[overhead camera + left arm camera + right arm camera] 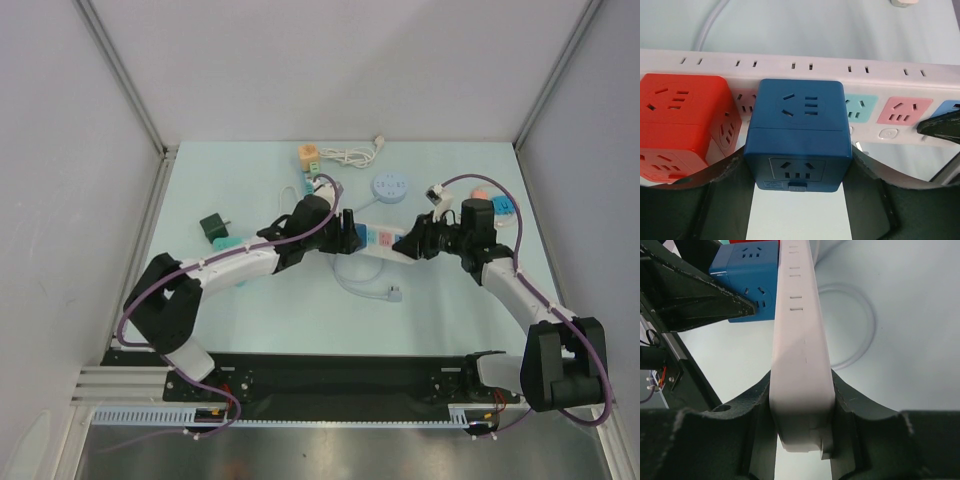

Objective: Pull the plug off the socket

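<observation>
A white power strip [386,241] is held up above mid-table, and it also shows in the left wrist view [840,70]. A blue cube plug [797,135] sits in it, beside a red cube plug [682,125]. My left gripper [797,152] is shut on the blue cube, one finger against each side. My right gripper [802,390] is shut on the end of the strip [797,315]. The blue cube [745,275] and a left finger [695,300] show in the right wrist view. In the top view the left gripper [348,232] and right gripper [415,243] face each other along the strip.
The strip's white cable loops toward me to a plug [395,293]. A dark green adapter [213,227] lies at left. An orange-green cube [308,155] with a white cord [350,155] and a round blue-grey device [390,187] lie behind. Pink [480,196] and blue [503,206] pieces lie at right.
</observation>
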`<state>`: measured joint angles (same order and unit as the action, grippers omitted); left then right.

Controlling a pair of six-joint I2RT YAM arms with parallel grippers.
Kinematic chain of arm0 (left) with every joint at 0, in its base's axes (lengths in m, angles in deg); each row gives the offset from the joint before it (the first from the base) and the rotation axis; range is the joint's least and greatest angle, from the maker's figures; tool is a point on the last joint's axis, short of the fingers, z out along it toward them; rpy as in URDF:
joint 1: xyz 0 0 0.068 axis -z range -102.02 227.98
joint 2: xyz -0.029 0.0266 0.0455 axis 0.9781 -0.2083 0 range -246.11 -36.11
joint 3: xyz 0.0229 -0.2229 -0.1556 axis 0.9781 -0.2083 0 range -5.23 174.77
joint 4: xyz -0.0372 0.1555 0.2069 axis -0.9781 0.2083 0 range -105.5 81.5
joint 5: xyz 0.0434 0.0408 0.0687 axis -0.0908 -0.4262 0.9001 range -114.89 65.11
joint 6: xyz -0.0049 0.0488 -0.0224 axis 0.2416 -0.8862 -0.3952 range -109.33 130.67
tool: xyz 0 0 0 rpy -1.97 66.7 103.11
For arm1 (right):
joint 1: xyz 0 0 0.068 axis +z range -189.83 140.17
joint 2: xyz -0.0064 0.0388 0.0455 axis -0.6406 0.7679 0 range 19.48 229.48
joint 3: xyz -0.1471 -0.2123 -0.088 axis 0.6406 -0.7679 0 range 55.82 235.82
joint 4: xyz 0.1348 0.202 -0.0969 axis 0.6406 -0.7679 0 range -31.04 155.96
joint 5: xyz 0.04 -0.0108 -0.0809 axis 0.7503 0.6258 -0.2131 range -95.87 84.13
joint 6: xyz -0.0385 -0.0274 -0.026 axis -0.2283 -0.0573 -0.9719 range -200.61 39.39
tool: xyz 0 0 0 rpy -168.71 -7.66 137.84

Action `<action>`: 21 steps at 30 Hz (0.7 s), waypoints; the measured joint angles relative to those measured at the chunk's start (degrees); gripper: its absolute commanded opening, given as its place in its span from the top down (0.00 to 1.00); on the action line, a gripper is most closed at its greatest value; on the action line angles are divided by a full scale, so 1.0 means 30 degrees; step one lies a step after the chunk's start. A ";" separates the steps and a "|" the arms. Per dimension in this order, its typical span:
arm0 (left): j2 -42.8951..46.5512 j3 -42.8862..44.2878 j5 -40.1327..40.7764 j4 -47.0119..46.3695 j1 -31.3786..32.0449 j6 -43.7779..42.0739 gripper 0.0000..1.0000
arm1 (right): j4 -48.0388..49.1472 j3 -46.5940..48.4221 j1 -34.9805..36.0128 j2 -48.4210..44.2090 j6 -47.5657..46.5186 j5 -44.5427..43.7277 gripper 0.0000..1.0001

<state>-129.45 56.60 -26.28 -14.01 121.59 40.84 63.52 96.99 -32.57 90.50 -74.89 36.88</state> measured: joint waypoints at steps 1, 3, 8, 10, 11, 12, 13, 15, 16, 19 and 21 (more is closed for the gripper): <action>0.0138 -0.0175 -0.0189 -0.0066 -0.0087 0.0146 1.00 | -0.0066 0.0029 -0.0007 0.0000 -0.0022 -0.0029 1.00; 0.0444 -0.0474 -0.0539 -0.0117 -0.0233 0.0328 1.00 | -0.0226 0.0117 0.0022 0.0007 -0.0066 -0.0007 1.00; 0.1421 -0.1260 -0.1464 -0.0160 -0.0648 0.0430 1.00 | -0.0546 0.0321 -0.0073 0.0211 -0.0058 0.0131 1.00; 0.2171 -0.1464 -0.1996 -0.0073 -0.0794 0.0415 1.00 | -0.0517 0.0415 -0.0262 0.0364 -0.0058 -0.0168 1.00; 0.2565 -0.1464 -0.2259 -0.0080 -0.0729 0.0299 1.00 | -0.0459 0.0452 -0.0313 0.0444 -0.0058 -0.0379 1.00; 0.3031 -0.1457 -0.2426 -0.0095 -0.0605 0.0102 1.00 | -0.0357 0.0474 -0.0379 0.0532 -0.0058 -0.0590 1.00; 0.3468 -0.1428 -0.2448 -0.0036 -0.0466 -0.0160 1.00 | -0.0306 0.0495 -0.0415 0.0583 -0.0051 -0.0729 1.00; 0.4153 -0.1239 -0.2397 0.0313 -0.0284 -0.0692 1.00 | -0.0226 0.0503 -0.0437 0.0590 -0.0058 -0.0947 1.00; 0.4430 -0.1180 -0.2346 0.0437 -0.0204 -0.0962 1.00 | -0.0197 0.0503 -0.0437 0.0590 -0.0058 -0.0962 1.00; 0.5238 -0.1188 -0.1967 0.1064 -0.0357 -0.1574 1.00 | -0.0182 0.0503 -0.0452 0.0590 -0.0058 -0.0954 1.00; 0.5872 -0.1370 -0.1989 0.1275 -0.0962 -0.1639 1.00 | -0.0175 0.0503 -0.0481 0.0590 -0.0066 -0.0911 1.00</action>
<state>-111.83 52.49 -32.25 -10.18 118.71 35.93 63.00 98.50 -34.01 92.27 -75.09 34.14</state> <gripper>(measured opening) 0.657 0.402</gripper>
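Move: The left hand already has the blue plug between its fingers. Its seat on the power strip lies about 3 cm below the hand, some 1 cm ahead and 1 cm right. The red plug stands roughly 7 cm left of the hand, 1 cm ahead and 2 cm lower; the strip's gripped end is about 10 cm right and 1 cm back, about level. From the right hand, holding that end, the blue plug is some 10 cm left, 1 cm ahead, about level. Slowly at first, back and to the left, then quickly upward, the left hand pulls the blue plug away from the power strip, rising about 8 cm in all, its fingers still shut on the plug and tipping up slightly. The right hand keeps its grip on the strip's end, shifting roughly 2 cm forward and right. ##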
